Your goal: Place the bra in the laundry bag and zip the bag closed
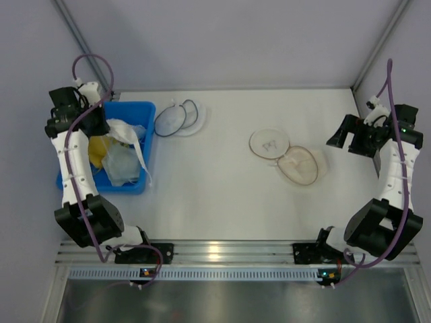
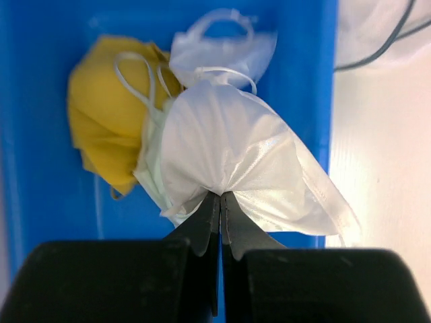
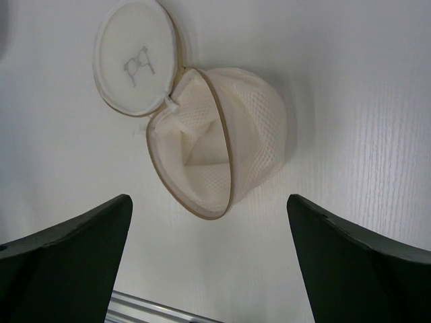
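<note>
The white bra (image 2: 229, 148) is being lifted out of the blue bin (image 2: 40, 222), which still holds a yellow bundle of cloth (image 2: 108, 128). My left gripper (image 2: 220, 196) is shut on a pinch of the bra's satin fabric. In the top view the bra (image 1: 124, 165) covers only part of the bin and one strap hangs over the bin's right wall. The laundry bag (image 1: 300, 166) with the tan rim lies open on the table, its round lid (image 1: 269, 142) flipped out beside it. My right gripper (image 3: 209, 200) is open and empty just short of the bag's mouth (image 3: 202, 155).
A round mesh pouch with a black rim (image 1: 178, 118) lies right of the bin (image 1: 128, 108). The metal rail (image 1: 222, 252) runs along the table's near edge. Grey walls close in the back and both sides.
</note>
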### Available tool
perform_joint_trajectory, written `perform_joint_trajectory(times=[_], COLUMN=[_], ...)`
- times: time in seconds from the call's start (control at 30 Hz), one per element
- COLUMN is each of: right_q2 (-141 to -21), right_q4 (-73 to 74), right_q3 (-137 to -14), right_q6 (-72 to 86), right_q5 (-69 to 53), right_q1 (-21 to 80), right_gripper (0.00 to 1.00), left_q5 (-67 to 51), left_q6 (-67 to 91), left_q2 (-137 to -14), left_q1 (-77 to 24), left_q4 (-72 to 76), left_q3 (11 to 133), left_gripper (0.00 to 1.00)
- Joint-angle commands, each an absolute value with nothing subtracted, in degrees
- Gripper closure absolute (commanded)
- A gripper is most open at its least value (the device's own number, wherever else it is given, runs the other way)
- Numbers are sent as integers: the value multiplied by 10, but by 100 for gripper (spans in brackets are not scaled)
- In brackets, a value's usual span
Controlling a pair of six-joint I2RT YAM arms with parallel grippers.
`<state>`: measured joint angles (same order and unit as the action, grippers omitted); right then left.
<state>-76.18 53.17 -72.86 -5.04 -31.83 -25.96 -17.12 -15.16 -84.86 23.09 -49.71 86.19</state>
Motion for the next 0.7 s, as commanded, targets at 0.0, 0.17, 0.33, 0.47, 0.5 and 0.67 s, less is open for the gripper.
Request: perform_joint_trajectory(times=[0.0,0.17,0.33,0.47,0.5,0.67], right_q2=[-742,-738,-723,-716,-715,-707], right_q4=[526,528,526,523,525,524], right_q3=[-741,-745,-746,-747,-749,-751], right_q6=[-63,-69,-80,-89,-91,-96], right_q5=[-341,-358,-378,-392,-397,-419], right_q1=[-250,-244,-230,-212,-205,-185], right_gripper=[1,1,1,1,1,1], left_q5=[-206,-280,-384,-458,-474,-590], left_q6=[-150,-139,-118,-87,-79,-19], left_q2=[-803,-773,-752,-751,-751,-766], left_q1=[229,229,229,227,226,219], left_q4=[-491,-491,-490,-490,-490,-490], left_q3=[911,964,1019,1086,1100,1196], left_gripper=[100,100,100,100,100,100])
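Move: Over the tray at the left, the left hand already holds the bra; the open laundry bag lies about 70 cm to its right, nearly level with it and some 22 cm below, and the bag's lid about 58 cm right and 13 cm ahead. The tray's middle is roughly 4 cm ahead, 6 cm left; the black-rimmed bags 25 cm ahead, 20 cm right. From the right hand, the laundry bag is about 7 cm ahead, 8 cm left and 19 cm below. Lifting the pinched bra up out of the tray, the left hand rises about 24 cm and, increasingly, swings right by 11 cm, drawing back slightly at the end; its fingers stay shut, tip up from slanting down to nearly level, and turn clockwise. The empty right hand, wide open, eases 5 cm left towards the laundry bag, rising slightly and turning counter-clockwise. ##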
